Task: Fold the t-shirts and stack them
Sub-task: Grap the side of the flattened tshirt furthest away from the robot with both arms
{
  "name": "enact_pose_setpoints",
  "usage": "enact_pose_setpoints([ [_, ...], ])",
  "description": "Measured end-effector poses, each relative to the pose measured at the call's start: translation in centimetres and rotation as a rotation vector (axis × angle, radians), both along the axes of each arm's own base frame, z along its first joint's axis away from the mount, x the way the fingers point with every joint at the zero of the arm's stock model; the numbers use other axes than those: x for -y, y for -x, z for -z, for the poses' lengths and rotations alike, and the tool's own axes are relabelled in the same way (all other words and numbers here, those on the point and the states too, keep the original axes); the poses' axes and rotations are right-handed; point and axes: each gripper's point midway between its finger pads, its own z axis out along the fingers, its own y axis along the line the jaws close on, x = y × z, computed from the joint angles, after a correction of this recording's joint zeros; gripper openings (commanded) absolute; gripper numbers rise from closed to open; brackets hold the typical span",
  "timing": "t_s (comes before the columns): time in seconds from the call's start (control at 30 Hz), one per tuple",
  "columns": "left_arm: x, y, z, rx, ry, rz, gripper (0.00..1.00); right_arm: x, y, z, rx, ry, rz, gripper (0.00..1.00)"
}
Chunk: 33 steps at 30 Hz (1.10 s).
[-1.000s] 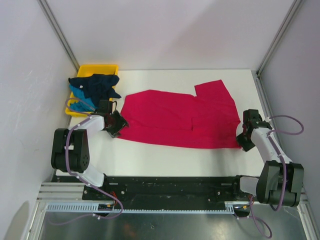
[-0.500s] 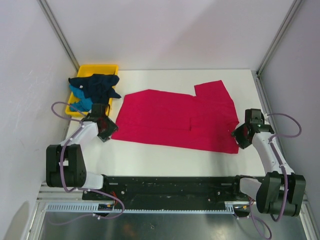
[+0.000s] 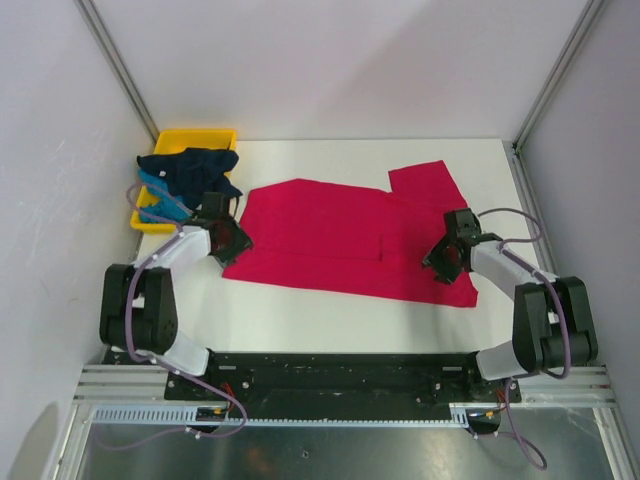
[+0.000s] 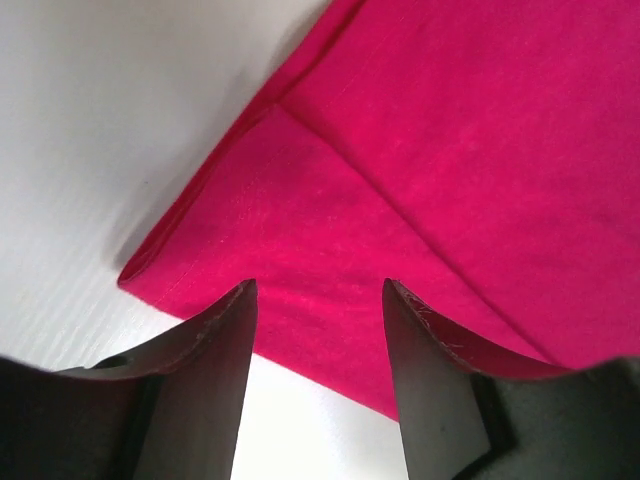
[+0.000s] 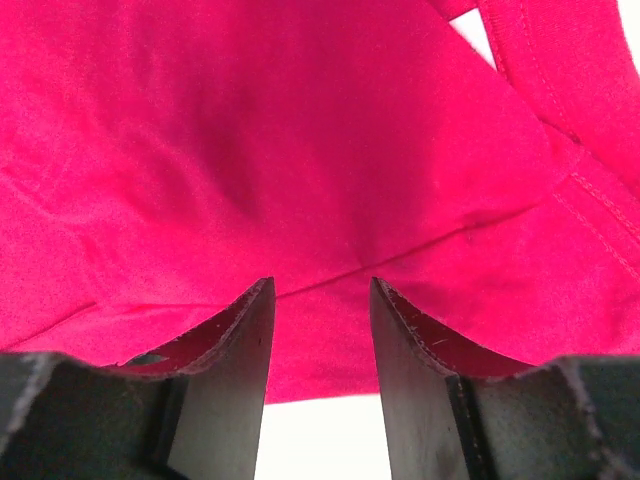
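A crimson-pink t-shirt (image 3: 350,238) lies partly folded and flat on the white table (image 3: 300,315). My left gripper (image 3: 232,240) is open over its left corner, which shows in the left wrist view (image 4: 300,230); the jaws straddle the cloth's near edge with nothing between them. My right gripper (image 3: 447,255) is open over the shirt's right part near a sleeve, whose cloth fills the right wrist view (image 5: 300,150). A dark navy shirt (image 3: 195,170) and a teal-blue shirt (image 3: 160,187) lie bunched in a yellow tray (image 3: 205,136).
The yellow tray stands at the table's back left corner. Grey enclosure walls and metal posts (image 3: 120,65) close in the sides. The arm bases sit on the black rail (image 3: 340,370) at the near edge.
The right gripper moved inward onto the pink shirt, from off its right edge over the cloth. The shirt's left edge shifted slightly.
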Motion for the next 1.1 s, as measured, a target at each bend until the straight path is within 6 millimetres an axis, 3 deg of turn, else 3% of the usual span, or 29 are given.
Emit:
enact_pose_setpoints([
  [0.2, 0.7, 1.5, 3.9, -0.105, 0.017, 0.007, 0.59, 0.0, 0.4, 1.9, -0.051, 0.016, -0.001, 0.45],
  [0.3, 0.8, 1.5, 4.0, -0.091, 0.027, -0.008, 0.60, 0.2, 0.5, 2.1, -0.036, 0.010, 0.014, 0.45],
  [0.4, 0.7, 1.9, 3.9, -0.059, 0.039, -0.034, 0.60, 0.4, 0.8, 2.1, -0.002, -0.011, 0.044, 0.46],
  [0.57, 0.4, 4.3, 3.8, -0.033, 0.057, -0.082, 0.61, 1.1, 2.3, 2.0, 0.026, -0.050, 0.104, 0.46],
  [0.93, -0.3, 9.4, 3.5, -0.040, 0.063, -0.129, 0.61, 2.2, 8.8, 1.8, -0.019, -0.076, 0.162, 0.46],
  [1.03, -0.4, 9.4, 2.1, -0.028, 0.049, -0.110, 0.62, 2.1, 9.3, 0.9, -0.014, -0.072, 0.137, 0.46],
  [1.1, -0.3, 7.6, -0.3, 0.016, 0.036, -0.082, 0.63, 1.9, 8.4, -0.4, 0.012, -0.065, 0.107, 0.46],
])
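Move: The flat red t-shirt lies open under both hands, some 4 cm below the left and 2 cm below the right. Its middle is about 28 cm right and 6 cm ahead of the left hand. Its near left corner is 5 cm back and 5 cm left of that hand, the yellow bin 23 cm ahead and 12 cm left. From the right hand the shirt's middle is 22 cm left and 11 cm ahead, its near right corner 8 cm back and 10 cm right. The t-shirt is drawn back towards the robot: both hands, fingers parted, sink onto the cloth near its two ends, the left about 4 cm and the right 2 cm, then drag it level backwards until they stand some 9 cm behind their start. Finally both lift off and begin swinging forward again, the fingers keeping their gap and closing on nothing. ##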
